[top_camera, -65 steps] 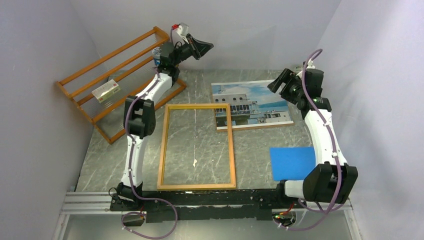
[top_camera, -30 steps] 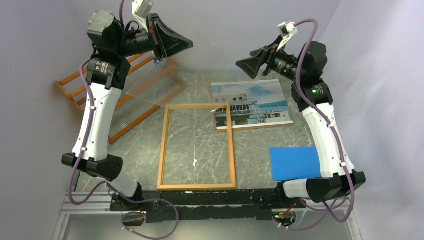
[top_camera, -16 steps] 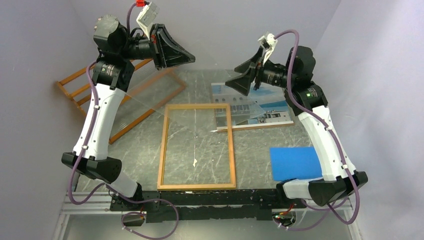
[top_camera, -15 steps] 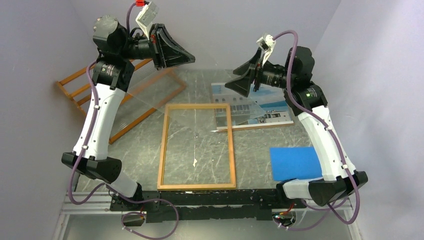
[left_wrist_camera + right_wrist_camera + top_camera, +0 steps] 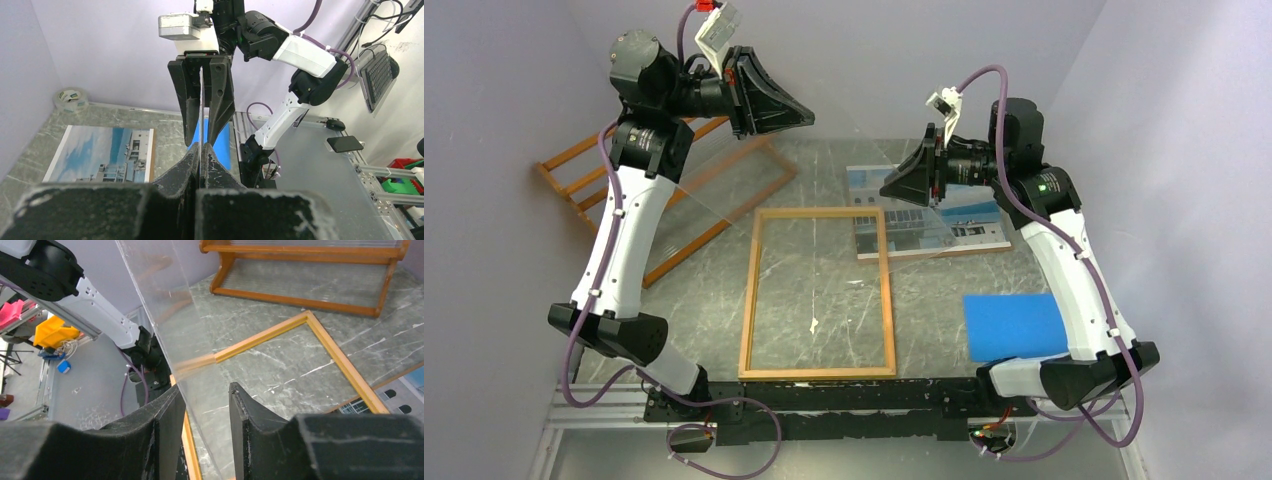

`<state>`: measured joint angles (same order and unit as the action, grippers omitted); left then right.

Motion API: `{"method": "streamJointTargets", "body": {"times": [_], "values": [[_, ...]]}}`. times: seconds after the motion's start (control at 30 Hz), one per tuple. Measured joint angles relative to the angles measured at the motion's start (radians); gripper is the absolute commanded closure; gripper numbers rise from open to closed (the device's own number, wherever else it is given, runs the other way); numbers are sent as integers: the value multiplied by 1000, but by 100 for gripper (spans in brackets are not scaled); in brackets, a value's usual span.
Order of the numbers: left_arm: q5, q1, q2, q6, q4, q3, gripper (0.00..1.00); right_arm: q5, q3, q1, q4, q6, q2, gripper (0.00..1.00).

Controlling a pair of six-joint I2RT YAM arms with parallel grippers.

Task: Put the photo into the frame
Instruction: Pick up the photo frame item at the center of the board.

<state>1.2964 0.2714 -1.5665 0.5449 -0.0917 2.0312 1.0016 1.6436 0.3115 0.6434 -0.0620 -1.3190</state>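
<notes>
The frame (image 5: 888, 290) lies flat on the table, wood side up; its corner also shows in the right wrist view (image 5: 345, 365). The photo (image 5: 969, 200) lies at the back right on a brown backing board (image 5: 934, 253); it also shows in the left wrist view (image 5: 100, 155). My left gripper (image 5: 809, 117) is raised high and shut on a clear pane (image 5: 844, 170), seen edge-on between its tips (image 5: 200, 147). My right gripper (image 5: 886, 190) is open, and the pane (image 5: 165, 305) passes between its tips (image 5: 205, 390). Its fingers (image 5: 220, 95) stand either side of the pane's edge.
An orange slatted rack (image 5: 584, 170) stands at the back left, also in the right wrist view (image 5: 300, 295). A blue sheet (image 5: 1014, 325) lies at the right front. A tape roll (image 5: 70, 98) sits by the back wall. Grey walls close in on three sides.
Both arms have risen. My left gripper has lifted the pane from the rack. My right gripper has swung in and risen to the pane's other edge.
</notes>
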Motion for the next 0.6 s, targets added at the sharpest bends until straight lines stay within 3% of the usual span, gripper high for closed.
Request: {"method": "streamJointTargets", "body": {"times": [0.13,0.2,0.23,0.27,0.3,0.33,0.43,0.5,0.6], "values": [[0,0,-2,14,4,0,97,3,-2,8,3,-2,1,69],[-3,0,-2,18,3,0,97,3,-5,21,-1,-12,1,81],[-3,0,-2,16,1,0,98,3,-6,24,-2,-11,1,92],[-9,0,-2,13,-9,0,92,3,-11,27,-8,-17,1,100],[-14,0,-2,3,-24,0,78,3,-18,31,-15,-19,3,100],[-28,0,-2,-14,-49,0,56,5,-24,32,-19,-20,5,100],[-92,-2,-2,-87,-146,2,20,3,-56,35,-26,-33,20,100],[-151,-2,0,-140,-216,2,7,2,-85,35,-33,-45,34,100],[-257,-2,16,-225,-306,-21,6,-8,-138,36,-57,-69,61,100]]}}
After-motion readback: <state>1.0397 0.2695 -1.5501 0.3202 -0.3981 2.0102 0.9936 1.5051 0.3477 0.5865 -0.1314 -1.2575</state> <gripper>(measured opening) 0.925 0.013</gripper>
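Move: The clear sheet is still pinched by the left hand. Its middle lies about 6 cm to the left hand's right and 12 cm below it; from the right hand, whose half-open fingers already straddle it, the middle is some 10 cm to the left and level in height and reach. On the table, about 40 cm below the right hand, the empty wooden frame lies 15 cm left and 3 cm back, the photo 18 cm ahead and 10 cm right. The clear sheet changes hands: the right hand eases about 1 cm left and shuts its fingers on it, then sinks some 2 cm, drawing slightly back. As that grip closes, the left fingers open wide and let the sheet go, and the left hand moves about 5 cm forward and 3–4 cm down, its fingertips swinging forward about 15 degrees counter-clockwise. ##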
